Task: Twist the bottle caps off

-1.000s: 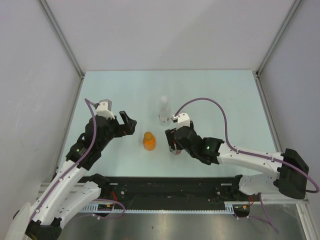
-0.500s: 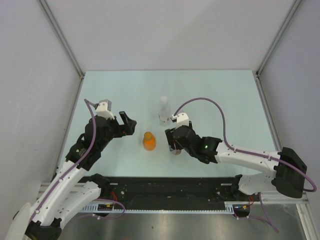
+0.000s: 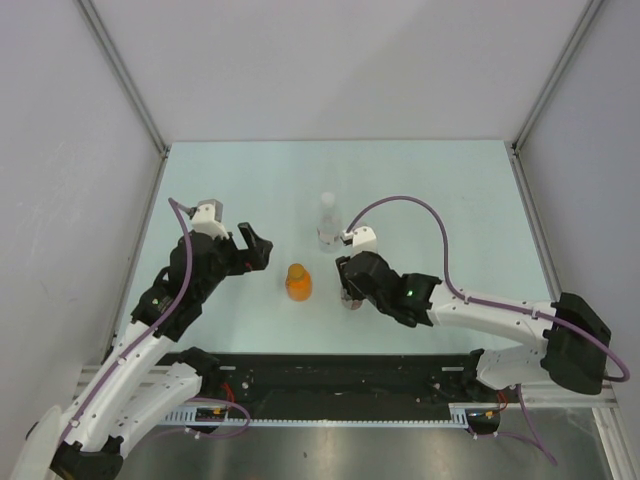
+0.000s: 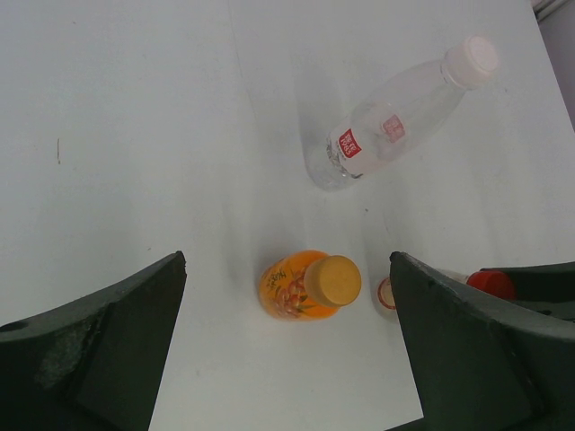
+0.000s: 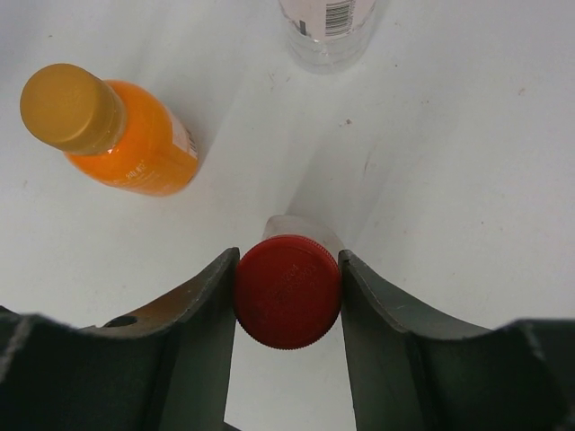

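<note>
Three bottles stand upright on the pale table point(image 3: 430, 190). My right gripper point(image 5: 287, 262) is shut on the red cap point(image 5: 287, 291) of a clear bottle point(image 5: 304, 226), one finger against each side of the cap. The squat orange bottle point(image 3: 298, 283) with its gold cap point(image 5: 67, 106) stands just to the left of it. Behind them is the clear labelled bottle point(image 3: 328, 222) with a white cap point(image 4: 471, 61). My left gripper point(image 3: 258, 247) hangs open to the left of the orange bottle point(image 4: 292, 289), touching nothing. In the top view the right gripper point(image 3: 350, 290) hides the red cap.
Grey walls enclose the table on the left, back and right. The black rail point(image 3: 330, 375) with the arm bases runs along the near edge. The three bottles stand close together between the two grippers.
The right gripper's fingers have closed in onto the red cap, and the right arm has barely moved. The left arm and the bottles have not moved.
</note>
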Robot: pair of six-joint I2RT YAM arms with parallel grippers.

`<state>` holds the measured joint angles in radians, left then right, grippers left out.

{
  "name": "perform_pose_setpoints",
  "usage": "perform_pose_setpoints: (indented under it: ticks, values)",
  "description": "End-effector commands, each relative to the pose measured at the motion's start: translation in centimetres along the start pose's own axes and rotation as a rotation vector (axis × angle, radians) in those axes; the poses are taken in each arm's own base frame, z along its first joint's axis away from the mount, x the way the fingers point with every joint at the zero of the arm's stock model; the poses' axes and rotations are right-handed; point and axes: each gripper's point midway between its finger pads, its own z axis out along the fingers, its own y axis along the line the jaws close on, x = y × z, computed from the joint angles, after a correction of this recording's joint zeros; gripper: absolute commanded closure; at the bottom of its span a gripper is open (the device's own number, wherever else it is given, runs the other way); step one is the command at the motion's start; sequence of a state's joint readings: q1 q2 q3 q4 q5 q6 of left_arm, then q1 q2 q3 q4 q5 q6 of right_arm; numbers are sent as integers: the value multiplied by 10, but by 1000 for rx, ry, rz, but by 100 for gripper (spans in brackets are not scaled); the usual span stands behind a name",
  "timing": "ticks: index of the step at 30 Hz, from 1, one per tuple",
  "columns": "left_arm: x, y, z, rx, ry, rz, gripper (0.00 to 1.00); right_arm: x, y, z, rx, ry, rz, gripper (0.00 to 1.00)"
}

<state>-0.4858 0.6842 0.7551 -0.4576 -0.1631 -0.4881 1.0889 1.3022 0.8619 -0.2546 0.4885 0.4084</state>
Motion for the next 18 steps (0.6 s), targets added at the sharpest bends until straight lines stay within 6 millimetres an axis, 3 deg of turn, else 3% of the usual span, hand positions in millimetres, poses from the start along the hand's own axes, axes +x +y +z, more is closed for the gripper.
perform_pose_setpoints:
  ticks: [1, 3, 8, 9, 12, 13, 15, 18]
  values:
    - [-9, -5, -2, 20, -33, 9, 0, -14, -6, -12, 9, -49, 36, 67]
    - [-12, -11, -3, 47, -27, 16, 0, -26, -8, -25, -11, -87, 59, 81]
    - [-35, -37, -17, 161, -75, 38, 1, -57, -12, -67, -72, -168, 113, 100]
    - [-43, -46, -23, 204, -92, 50, 0, -71, -13, -82, -90, -207, 134, 100]
    - [-62, -72, -37, 288, -141, 102, 1, -89, -22, -102, -79, -243, 128, 100]
    - [-57, -82, -35, 302, -115, 129, 1, -104, -25, -115, -84, -276, 142, 100]
    - [-63, -100, -39, 348, -115, 166, 0, -119, -28, -125, -87, -302, 148, 100]
    - [-54, -135, -43, 502, -78, 191, 0, -142, -33, -140, -119, -329, 192, 100]
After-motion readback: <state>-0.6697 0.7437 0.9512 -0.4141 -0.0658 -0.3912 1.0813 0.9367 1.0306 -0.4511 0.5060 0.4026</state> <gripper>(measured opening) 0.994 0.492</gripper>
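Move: My right hand already has the red cap between its fingers, with the upright red-capped bottle centred straight below, some 7 cm down. The orange bottle stands about 12 cm to its left and 1 cm farther out, the clear bottle roughly 15 cm ahead and 5 cm left. From my empty left hand the red-capped bottle is some 21 cm right, 2 cm back and 16 cm lower; the orange bottle is 9 cm right, 1 cm back and similarly low. I keep my pinch on the red cap and lift, slowly then fast, about 15 cm up and slightly right, tipping my right hand's left side up by some 15 degrees. Shortly after, my left hand, fingers still wide open, rises and swings right towards the held bottle, turning clockwise and tipping its fingers up. ##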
